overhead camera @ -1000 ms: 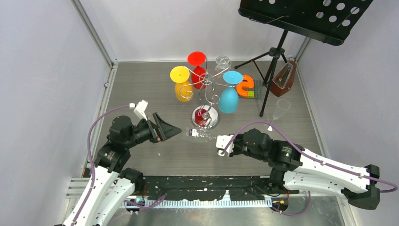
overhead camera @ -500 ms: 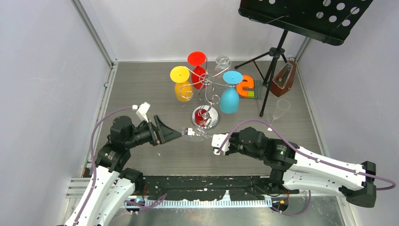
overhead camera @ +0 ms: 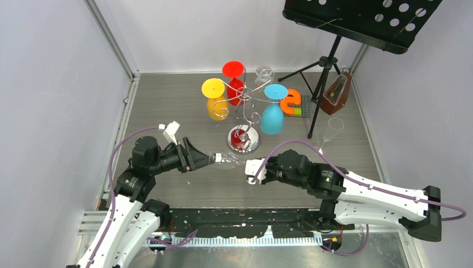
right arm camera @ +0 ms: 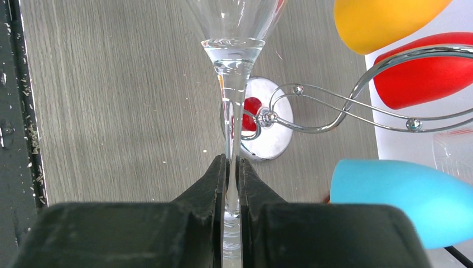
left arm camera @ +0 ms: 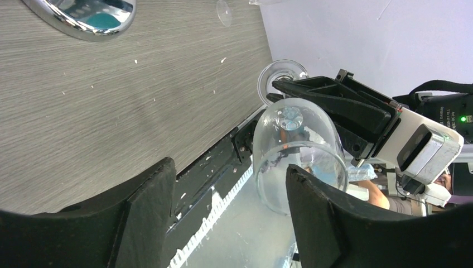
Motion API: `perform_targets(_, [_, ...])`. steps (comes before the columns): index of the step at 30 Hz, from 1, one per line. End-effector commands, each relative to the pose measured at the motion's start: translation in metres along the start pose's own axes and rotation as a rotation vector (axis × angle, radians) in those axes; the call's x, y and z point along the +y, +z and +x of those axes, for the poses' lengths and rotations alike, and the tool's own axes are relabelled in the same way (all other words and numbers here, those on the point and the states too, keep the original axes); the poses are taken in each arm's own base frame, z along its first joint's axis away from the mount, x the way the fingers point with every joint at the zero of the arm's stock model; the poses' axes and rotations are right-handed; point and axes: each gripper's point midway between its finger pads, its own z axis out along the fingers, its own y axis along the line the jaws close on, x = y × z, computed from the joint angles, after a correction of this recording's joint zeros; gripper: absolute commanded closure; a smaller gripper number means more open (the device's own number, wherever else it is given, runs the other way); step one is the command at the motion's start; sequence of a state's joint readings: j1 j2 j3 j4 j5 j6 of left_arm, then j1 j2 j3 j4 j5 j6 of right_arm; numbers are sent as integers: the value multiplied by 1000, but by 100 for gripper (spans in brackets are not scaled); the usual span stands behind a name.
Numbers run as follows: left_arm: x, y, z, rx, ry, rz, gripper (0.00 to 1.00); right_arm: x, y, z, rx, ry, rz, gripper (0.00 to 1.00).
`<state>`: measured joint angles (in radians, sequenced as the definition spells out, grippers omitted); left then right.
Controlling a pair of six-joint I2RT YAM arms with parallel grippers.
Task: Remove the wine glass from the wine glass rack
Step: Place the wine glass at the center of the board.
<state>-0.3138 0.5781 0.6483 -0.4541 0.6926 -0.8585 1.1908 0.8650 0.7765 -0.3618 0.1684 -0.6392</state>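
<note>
A clear wine glass [overhead camera: 226, 160] hangs level over the table in front of the chrome wine glass rack [overhead camera: 246, 103]. My right gripper [overhead camera: 249, 170] is shut on its stem [right arm camera: 231, 100], the bowl pointing left. In the right wrist view both jaws of the right gripper [right arm camera: 232, 162] pinch the stem. My left gripper [overhead camera: 209, 160] is open at the bowl's rim. Through the left wrist camera the bowl [left arm camera: 293, 151] lies beside one finger of the left gripper [left arm camera: 228, 178], with a clear gap to the other finger. Yellow [overhead camera: 216, 99], red [overhead camera: 235, 81] and blue [overhead camera: 272, 111] glasses hang on the rack.
The rack's mirrored base [overhead camera: 251, 142] stands just behind the held glass. A black tripod music stand [overhead camera: 326, 67], a brown metronome [overhead camera: 336, 94] and an orange letter [overhead camera: 291, 102] are at the back right. Another clear glass [overhead camera: 333, 127] stands to the right.
The right arm has carried the glass leftward. The left gripper has barely moved, and its jaws have narrowed.
</note>
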Motion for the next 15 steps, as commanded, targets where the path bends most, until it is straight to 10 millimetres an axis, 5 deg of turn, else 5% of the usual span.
perform_targets(1, [-5,-1,2,20,20,36,34,-34,-6,-48,-151,25,112,94])
perform_targets(15, [-9,-1,5,40,19,62,81,-31,4,-43,-134,30,120,95])
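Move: The wine glass lies on its side in the right gripper, held by the stem. The middle of its bowl is about 7 cm to the right of the left hand, level front to back and about 1 cm lower. The rack's base stands some 17 cm ahead of the left hand, 13 cm right and 22 cm below; the yellow glass hangs 18 cm ahead and 3 cm right. From the right hand, the left gripper is about 17 cm left, 2 cm ahead and 2 cm above. Close the left gripper from about two thirds open to a quarter, with the near wall of the glass's rim between the fingertips, letting that hand ease back only about half a centimetre. Keep the right fingers shut on the stem and bring the glass about 1 cm left towards the left gripper, sinking slightly. ##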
